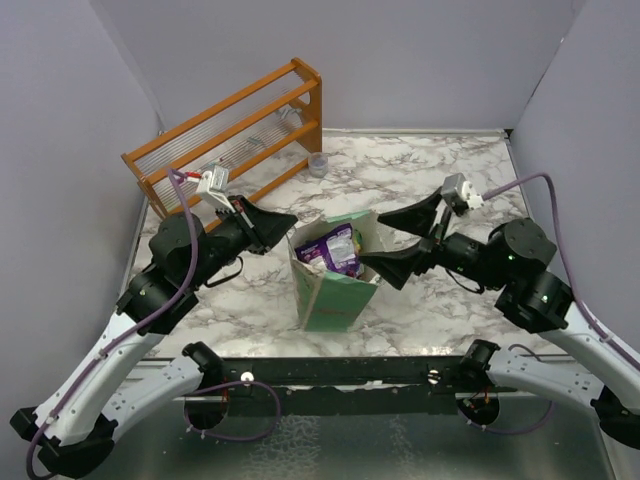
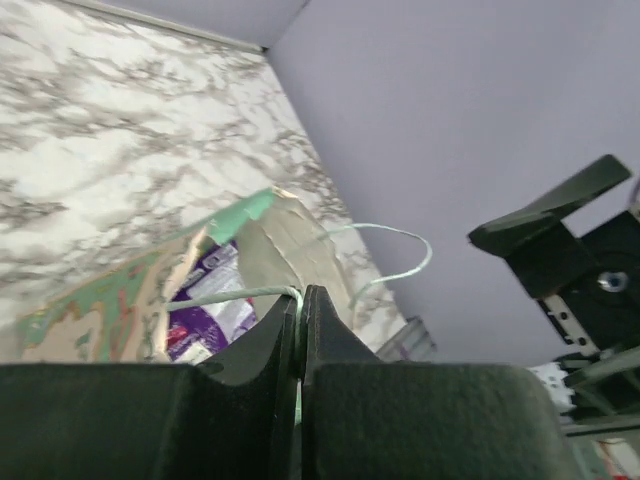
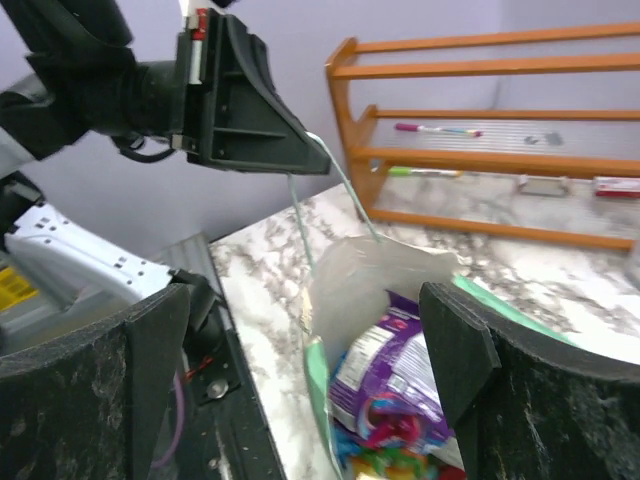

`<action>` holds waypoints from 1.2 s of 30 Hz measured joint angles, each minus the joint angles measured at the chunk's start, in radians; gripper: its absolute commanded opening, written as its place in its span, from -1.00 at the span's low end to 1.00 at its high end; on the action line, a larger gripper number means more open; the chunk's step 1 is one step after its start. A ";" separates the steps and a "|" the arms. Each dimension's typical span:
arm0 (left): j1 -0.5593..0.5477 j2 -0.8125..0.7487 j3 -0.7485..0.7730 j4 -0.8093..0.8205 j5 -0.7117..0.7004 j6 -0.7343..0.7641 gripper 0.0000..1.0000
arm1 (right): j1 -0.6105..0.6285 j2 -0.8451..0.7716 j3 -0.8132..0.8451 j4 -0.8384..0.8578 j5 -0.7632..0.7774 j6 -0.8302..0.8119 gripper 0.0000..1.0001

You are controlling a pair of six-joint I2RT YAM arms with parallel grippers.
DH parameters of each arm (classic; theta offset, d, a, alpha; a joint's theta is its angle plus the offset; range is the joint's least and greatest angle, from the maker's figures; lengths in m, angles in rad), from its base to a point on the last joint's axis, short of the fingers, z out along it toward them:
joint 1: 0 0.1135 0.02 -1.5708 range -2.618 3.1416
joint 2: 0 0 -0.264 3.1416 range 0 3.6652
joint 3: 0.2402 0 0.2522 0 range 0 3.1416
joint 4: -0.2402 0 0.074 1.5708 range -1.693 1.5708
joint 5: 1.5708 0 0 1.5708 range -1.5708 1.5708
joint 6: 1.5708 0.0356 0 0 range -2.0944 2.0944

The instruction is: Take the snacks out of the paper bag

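The green paper bag (image 1: 335,297) stands open mid-table. Inside it lie snacks, a purple packet (image 1: 341,248) on top and multicolour ones under it (image 3: 400,455). My left gripper (image 1: 293,218) is at the bag's left rim, shut on the bag's pale green string handle (image 2: 225,296), which it holds up above the rim. In its wrist view the jaws (image 2: 302,293) pinch the string. My right gripper (image 1: 372,237) hangs open over the bag's right rim with nothing between its fingers. In the right wrist view the purple packet (image 3: 385,360) shows between the fingers (image 3: 455,340).
An orange wooden rack (image 1: 230,125) with pens on its shelves stands at the back left. A small clear cup (image 1: 318,163) sits beside it. Grey walls close in on both sides and at the back of the marble table (image 1: 450,180).
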 measured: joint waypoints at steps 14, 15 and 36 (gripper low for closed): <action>-0.002 0.277 0.495 -0.437 -0.196 0.427 -1.00 | 0.000 -0.037 -0.014 -0.136 0.132 -0.026 0.98; -0.001 0.287 0.502 -0.439 -0.206 0.449 -1.00 | 0.000 -0.032 -0.018 -0.139 0.132 -0.021 0.97; 0.000 -0.055 0.060 -0.178 0.004 0.500 -1.00 | 0.000 0.343 -0.042 -0.130 -0.037 0.083 -0.03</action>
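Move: Beneath the open right hand, the paper bag's right rim lies about 12 cm lower, some 3 cm ahead and 2 cm to the right. The purple snack inside is roughly 4 cm ahead, 7 cm left and 15 cm below that hand. Already pinching the bag's left handle, the left hand has the left rim some 8 cm under it, 1 cm ahead and level sideways; the right rim is about 17 cm to its right, 1 cm ahead and 12 cm below. Tipping the bag by its left handle, the left hand keeps its pinch, goes about 5 cm forward with some left and up, rolling its left side up, then draws back and down. The right hand first eases 2 cm right, wide open, then drops about 15 cm and swings left to the mouth's right edge, tilting its fingers down and starting to close them around the right handle string. ##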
